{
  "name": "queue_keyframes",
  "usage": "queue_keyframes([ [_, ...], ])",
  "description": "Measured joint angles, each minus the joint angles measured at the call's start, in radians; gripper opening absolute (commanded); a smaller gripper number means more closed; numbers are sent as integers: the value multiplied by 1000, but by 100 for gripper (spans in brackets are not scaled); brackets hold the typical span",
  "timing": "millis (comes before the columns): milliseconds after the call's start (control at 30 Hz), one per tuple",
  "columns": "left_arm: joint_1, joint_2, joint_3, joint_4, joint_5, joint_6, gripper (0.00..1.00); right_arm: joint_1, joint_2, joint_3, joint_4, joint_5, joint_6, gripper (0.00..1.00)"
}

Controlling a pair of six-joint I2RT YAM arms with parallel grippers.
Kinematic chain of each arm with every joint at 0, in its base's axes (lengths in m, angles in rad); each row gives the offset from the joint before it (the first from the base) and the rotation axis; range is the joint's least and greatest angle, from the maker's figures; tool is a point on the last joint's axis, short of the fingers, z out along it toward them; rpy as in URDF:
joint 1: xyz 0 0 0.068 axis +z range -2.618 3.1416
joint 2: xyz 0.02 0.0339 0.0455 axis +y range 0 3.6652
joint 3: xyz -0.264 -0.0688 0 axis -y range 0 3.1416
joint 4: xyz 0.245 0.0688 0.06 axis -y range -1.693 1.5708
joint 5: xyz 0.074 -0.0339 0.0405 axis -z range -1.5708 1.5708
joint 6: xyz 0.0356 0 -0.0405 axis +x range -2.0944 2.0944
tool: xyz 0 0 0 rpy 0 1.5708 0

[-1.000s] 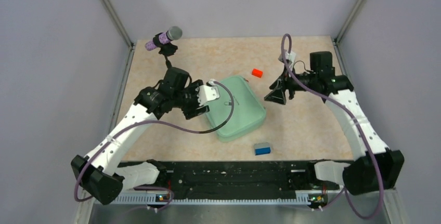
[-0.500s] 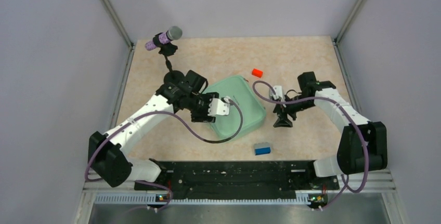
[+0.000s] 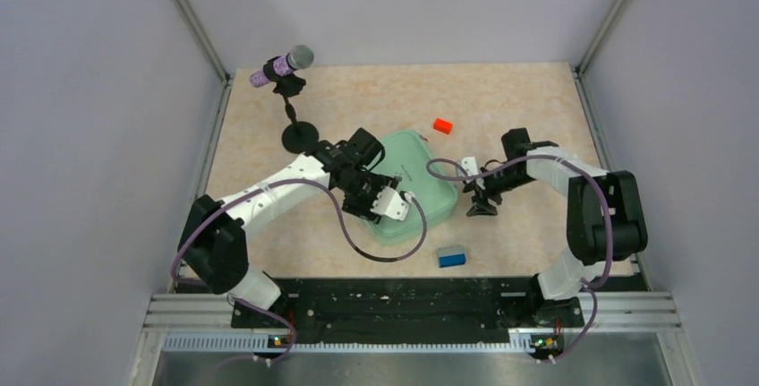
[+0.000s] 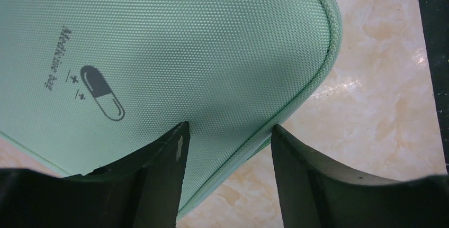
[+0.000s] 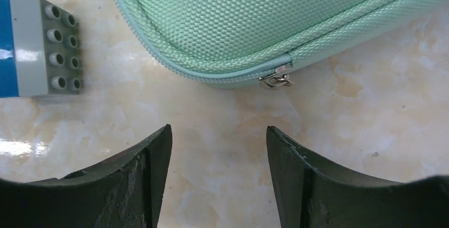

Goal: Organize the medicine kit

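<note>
The medicine kit [image 3: 421, 180], a pale mint-green zipped case with a dark pill icon [image 4: 103, 93], lies shut mid-table. My left gripper [image 3: 371, 211] is open just above its near-left part. In the left wrist view its fingers [image 4: 229, 127] straddle the case's piped edge, one over the lid and one over the table. My right gripper [image 3: 479, 209] is open and empty, low over the table just right of the case. In the right wrist view it [image 5: 218, 128] faces the metal zipper pull [image 5: 275, 78] on the kit's side [image 5: 275, 16].
A blue and grey block [image 3: 452, 257] lies near the front, also in the right wrist view [image 5: 37, 45]. A small orange-red block [image 3: 442, 125] sits behind the kit. A purple-banded microphone [image 3: 286, 65] on a black stand [image 3: 300, 138] is back left. Grey walls enclose the table.
My left gripper has swung right and nearer, out over the kit's lid. My right gripper has come nearer and down to the table beside the kit's right edge.
</note>
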Motion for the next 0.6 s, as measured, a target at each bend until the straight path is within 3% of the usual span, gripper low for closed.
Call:
queue_keyframes([
  [367, -15, 28, 4, -16, -76, 72, 60, -3, 111, 146, -6, -55, -35, 65],
  [600, -15, 29, 4, -5, -113, 76, 59, 6, 164, 230, -106, -98, -105, 60],
])
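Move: The zipper pull on the medicine bag's right corner lies about 3 cm ahead and 4 cm left of the right hand, nearly level with it. From that hand, the bag's middle is roughly 4 cm ahead and 16 cm left, the blue-grey block 12 cm back and 4 cm left, the red block 19 cm ahead and 6 cm left. For the left hand, the bag's middle is about 6 cm ahead, 8 cm right and 4 cm down, the pull 5 cm ahead, 21 cm right and 5 cm down. The left hand keeps its open fingers astride the bag's left edge, the farther finger resting on the lid, while it settles about 1 cm down, then eases slightly forward and left. The right hand sweeps some 4.5 cm forward beside the bag, rising about 2 cm and closing in 2 cm leftward on the zipper pull, then backs off a touch, fingers still open. ##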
